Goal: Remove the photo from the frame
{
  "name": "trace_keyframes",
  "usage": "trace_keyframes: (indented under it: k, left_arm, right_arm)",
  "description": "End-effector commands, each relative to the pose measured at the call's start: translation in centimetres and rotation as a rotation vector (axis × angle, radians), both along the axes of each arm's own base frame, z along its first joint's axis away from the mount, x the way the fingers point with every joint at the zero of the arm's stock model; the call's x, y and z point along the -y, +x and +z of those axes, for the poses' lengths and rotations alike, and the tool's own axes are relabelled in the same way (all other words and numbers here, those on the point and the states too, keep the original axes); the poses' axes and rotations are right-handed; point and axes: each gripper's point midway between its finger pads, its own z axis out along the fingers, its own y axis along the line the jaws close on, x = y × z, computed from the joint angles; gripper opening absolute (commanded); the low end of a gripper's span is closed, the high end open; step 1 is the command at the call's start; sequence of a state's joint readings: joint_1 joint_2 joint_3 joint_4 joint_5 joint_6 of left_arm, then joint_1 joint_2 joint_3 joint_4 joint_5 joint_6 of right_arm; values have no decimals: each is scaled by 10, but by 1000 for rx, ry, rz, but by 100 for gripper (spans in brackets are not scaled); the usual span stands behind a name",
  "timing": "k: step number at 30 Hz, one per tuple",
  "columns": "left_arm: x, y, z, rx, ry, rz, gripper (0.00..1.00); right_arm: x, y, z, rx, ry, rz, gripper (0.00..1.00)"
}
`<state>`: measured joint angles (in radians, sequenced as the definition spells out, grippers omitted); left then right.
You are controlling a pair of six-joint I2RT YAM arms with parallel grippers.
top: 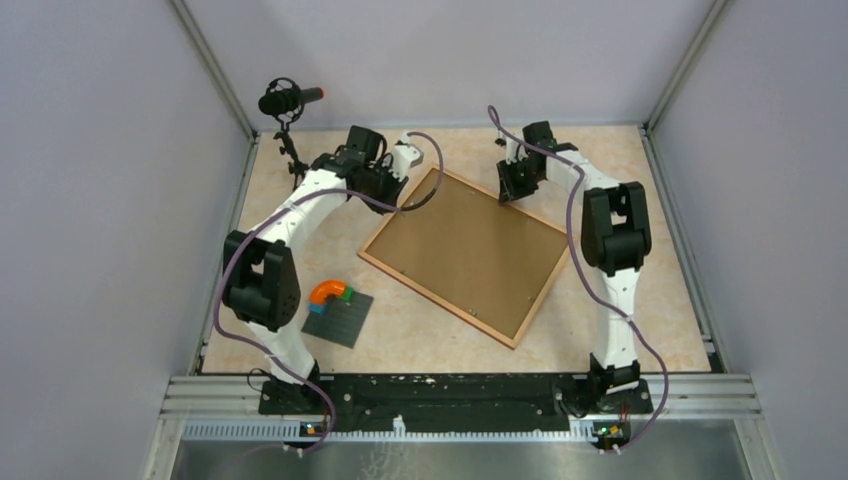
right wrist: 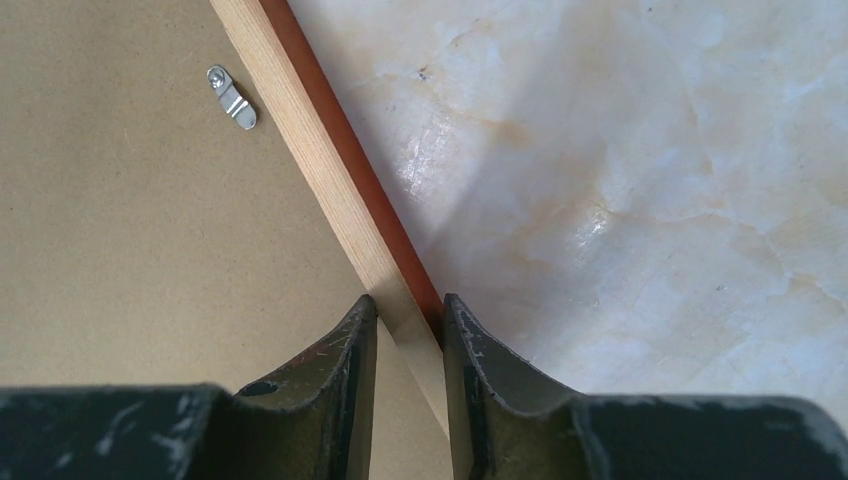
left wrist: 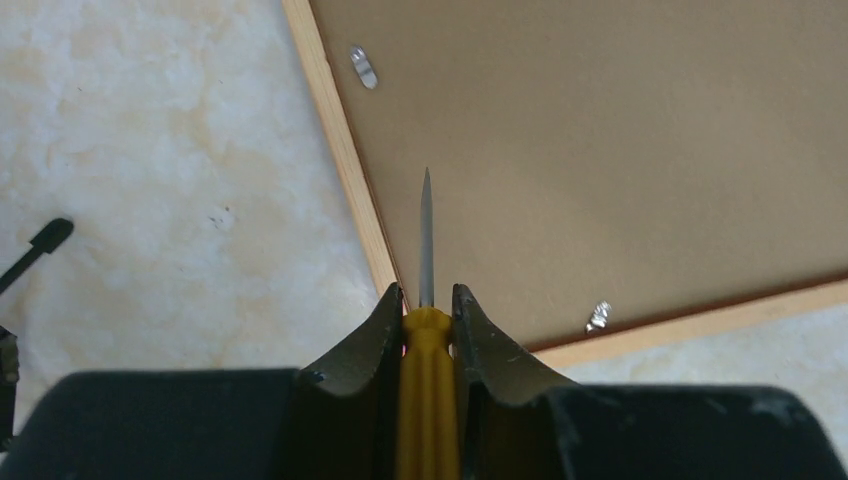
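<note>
The frame (top: 465,250) lies face down on the table, its brown fibreboard back up and its thin wooden border (right wrist: 330,170) around it. The photo is hidden under the back. My left gripper (left wrist: 428,292) is shut on a yellow-handled screwdriver (left wrist: 428,345), whose metal tip (left wrist: 427,200) points over the back board near the frame's far left corner. Small metal clips (left wrist: 364,67) (left wrist: 599,316) (right wrist: 232,97) sit along the back's edges. At the frame's far right edge, my right gripper (right wrist: 410,300) has one finger on each side of the border, closed on it.
A small grey baseplate (top: 345,325) with an orange arch (top: 325,291) and coloured blocks sits near the left arm. A microphone on a stand (top: 290,100) is at the back left. Walls and metal rails enclose the table.
</note>
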<state>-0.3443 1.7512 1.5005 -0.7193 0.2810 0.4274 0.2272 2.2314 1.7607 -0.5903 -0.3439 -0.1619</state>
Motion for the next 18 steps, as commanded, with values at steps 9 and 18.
trace_keyframes:
  k: [9, 18]
  left_arm:
    - [3, 68, 9, 148, 12, 156, 0]
    - [12, 64, -5, 90, -17, 132, 0]
  right_arm:
    - [-7, -44, -19, -161, 3, -31, 0]
    - [-5, -47, -19, -163, -1, -37, 0]
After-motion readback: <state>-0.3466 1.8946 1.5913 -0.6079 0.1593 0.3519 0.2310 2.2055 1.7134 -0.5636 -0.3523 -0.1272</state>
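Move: The left gripper, holding the screwdriver, is going for the metal clip on the frame's left short side, about 10 cm ahead, 4 cm right and 12 cm below. The frame's nearest-left corner lies some 3 cm back and 7 cm to the left of this hand, the next clip on the near long side about 7 cm back and 2 cm left. From the right gripper, pinching the far edge, the target clip lies about 20 cm left, level ahead. Bring the left gripper forward about 5 cm, easing off as you go and sinking some 2 cm, so the screwdriver tip closes on the metal clip without reaching it; swing the wrist roughly 5 to 10 degrees counter-clockwise and keep the grip on the handle. Keep the right fingers pinched on the frame's far edge, letting that hand ease back less than a centimetre. ##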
